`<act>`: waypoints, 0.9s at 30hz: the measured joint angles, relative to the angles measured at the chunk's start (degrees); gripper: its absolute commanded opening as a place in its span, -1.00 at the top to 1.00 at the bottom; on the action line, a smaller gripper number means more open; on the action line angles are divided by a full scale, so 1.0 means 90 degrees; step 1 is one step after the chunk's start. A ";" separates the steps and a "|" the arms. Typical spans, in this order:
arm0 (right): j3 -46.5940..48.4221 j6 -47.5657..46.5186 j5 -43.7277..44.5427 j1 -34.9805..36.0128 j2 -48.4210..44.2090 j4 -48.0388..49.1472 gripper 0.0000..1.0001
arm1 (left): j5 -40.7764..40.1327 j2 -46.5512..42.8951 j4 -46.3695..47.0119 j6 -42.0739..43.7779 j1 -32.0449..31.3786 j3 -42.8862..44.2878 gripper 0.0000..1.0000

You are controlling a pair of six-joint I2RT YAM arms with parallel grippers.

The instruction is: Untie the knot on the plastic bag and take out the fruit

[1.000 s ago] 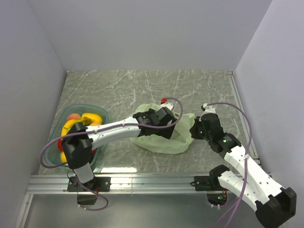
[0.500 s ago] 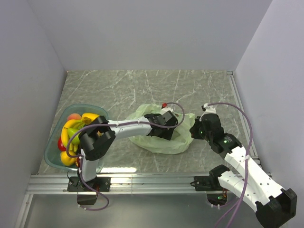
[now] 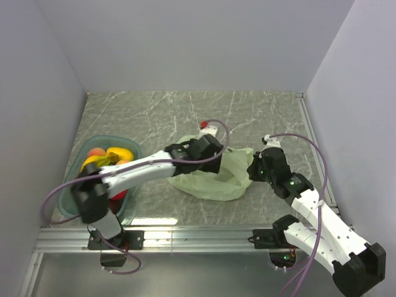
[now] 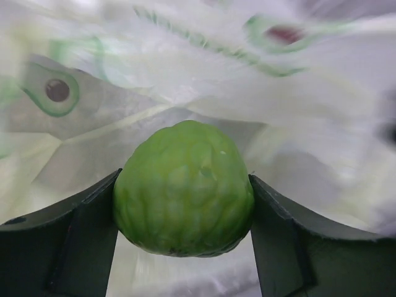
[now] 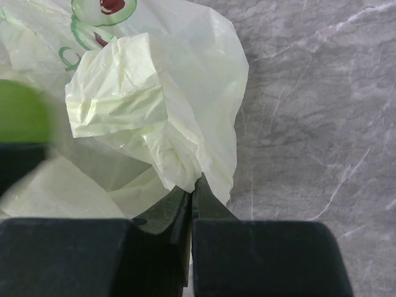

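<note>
In the left wrist view, a round green fruit (image 4: 184, 198) sits between my left gripper's (image 4: 184, 179) two dark fingers, which touch it on both sides; pale-green plastic bag (image 4: 278, 111) film surrounds it. From above, the left gripper (image 3: 210, 154) is at the bag's (image 3: 213, 182) open mouth in the middle of the table. My right gripper (image 5: 193, 180) is shut on a bunched edge of the bag (image 5: 154, 117), at its right side (image 3: 250, 168). The green fruit (image 5: 21, 111) shows blurred at the left there. The knot is out of view.
A teal transparent tray (image 3: 65, 199) stands at the left near edge with yellow bananas (image 3: 117, 153) and other fruit in it. Grey walls close the marbled table (image 3: 154, 111) on three sides. A metal rail (image 3: 185, 238) runs along the near edge.
The left jaws have closed in onto the green fruit. The left wrist has moved only slightly at the bag, and its elbow has swung. The right arm has held still.
</note>
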 measured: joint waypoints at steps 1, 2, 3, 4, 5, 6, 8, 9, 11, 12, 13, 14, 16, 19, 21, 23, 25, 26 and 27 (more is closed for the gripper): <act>0.0000 -0.0002 0.0005 0.0000 0.0015 -0.0002 1.00 | 0.0027 -0.0403 0.0000 -0.0027 0.0002 -0.0029 0.47; 0.0000 -0.0002 0.0012 0.0000 0.0032 0.0000 1.00 | 0.0041 -0.0765 -0.0010 -0.0049 0.0007 -0.0032 0.47; 0.0000 -0.0002 0.0019 0.0000 0.0049 0.0000 1.00 | 0.0041 -0.1197 0.0019 -0.0090 0.0046 -0.0032 0.47; 0.0000 -0.0002 0.0024 0.0000 0.0068 0.0000 1.00 | 0.0044 -0.1540 0.0032 -0.0131 0.0083 -0.0029 0.46; 0.0000 -0.0005 0.0027 0.0000 0.0087 0.0002 1.00 | 0.0041 -0.1894 0.0022 -0.0175 0.0153 -0.0029 0.45; 0.0000 -0.0005 0.0027 0.0000 0.0107 0.0002 1.00 | 0.0036 -0.2215 0.0022 -0.0211 0.0299 -0.0029 0.45; 0.0000 -0.0010 0.0027 0.0000 0.0151 0.0002 1.00 | -0.0022 -0.2749 -0.0058 -0.0335 0.0746 -0.0034 0.48; 0.0000 -0.0017 0.0029 0.0000 0.0172 0.0002 1.00 | -0.0083 -0.2939 -0.0107 -0.0396 0.1035 -0.0061 0.49; 0.0000 -0.0024 0.0032 0.0000 0.0209 0.0002 1.00 | -0.0202 -0.3308 -0.0342 -0.0617 0.1897 -0.0202 0.50; 0.0000 -0.0024 0.0034 0.0000 0.0219 0.0002 1.00 | -0.0328 -0.3424 -0.0510 -0.0731 0.2307 -0.0291 0.49; 0.0000 -0.0024 0.0036 0.0000 0.0223 0.0002 1.00 | -0.0498 -0.3555 -0.0765 -0.0891 0.2798 -0.0425 0.47; 0.0000 -0.0024 0.0046 0.0000 0.0223 0.0002 1.00 | -0.0627 -0.3633 -0.0986 -0.1008 0.3092 -0.0539 0.46; 0.0000 -0.0029 0.0049 0.0000 0.0223 0.0002 1.00 | -0.0937 -0.3881 -0.1525 -0.1265 0.3827 -0.0879 0.46; 0.0002 -0.0053 0.0046 0.0000 0.0231 0.0002 1.00 | -0.1328 -0.4238 -0.2246 -0.1571 0.4728 -0.1292 0.47; 0.0002 -0.0078 0.0044 0.0000 0.0253 0.0005 1.00 | -0.1610 -0.4510 -0.2565 -0.1763 0.5350 -0.1579 0.48; 0.0005 -0.0121 0.0039 0.0000 0.0294 0.0005 1.00 | -0.1763 -0.4741 -0.2761 -0.1887 0.5848 -0.1814 0.48; 0.0022 -0.0146 0.0022 0.0000 0.0340 0.0002 1.00 | -0.1904 -0.4988 -0.2885 -0.2030 0.6479 -0.2118 0.49; 0.0032 -0.0168 0.0015 0.0000 0.0367 0.0005 1.00 | -0.1962 -0.5068 -0.2917 -0.2059 0.6705 -0.2237 0.48; 0.0041 -0.0172 0.0007 0.0000 0.0381 0.0000 1.00 | -0.2028 -0.5156 -0.2929 -0.2101 0.6977 -0.2370 0.45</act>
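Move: The left hand already grips the green fruit, about 13 cm above the table over the open plastic bag, whose middle lies some 10 cm below and 2 cm left. The fruit tray's middle is roughly 44 cm to its left, 5 cm back and 11 cm lower; in the tray the yellow mango sits about 39 cm left and 5 cm ahead, the red fruit 38 cm left and 10 cm back. From the right hand the tray is about 55 cm left, 3 cm back and 10 cm lower. The left hand keeps its grip on the green fruit and carries it on up from the bag by about 17 cm, then sweeps some 45 cm left to above the fruit tray, bowing slightly forward before drawing back and sinking about 11 cm on the way, while the wrist turns nearly 90 degrees counter-clockwise. Meanwhile the right hand, fingers still shut on the gathered corner of the bag, stays practically in place and sinks only about a centimetre. ##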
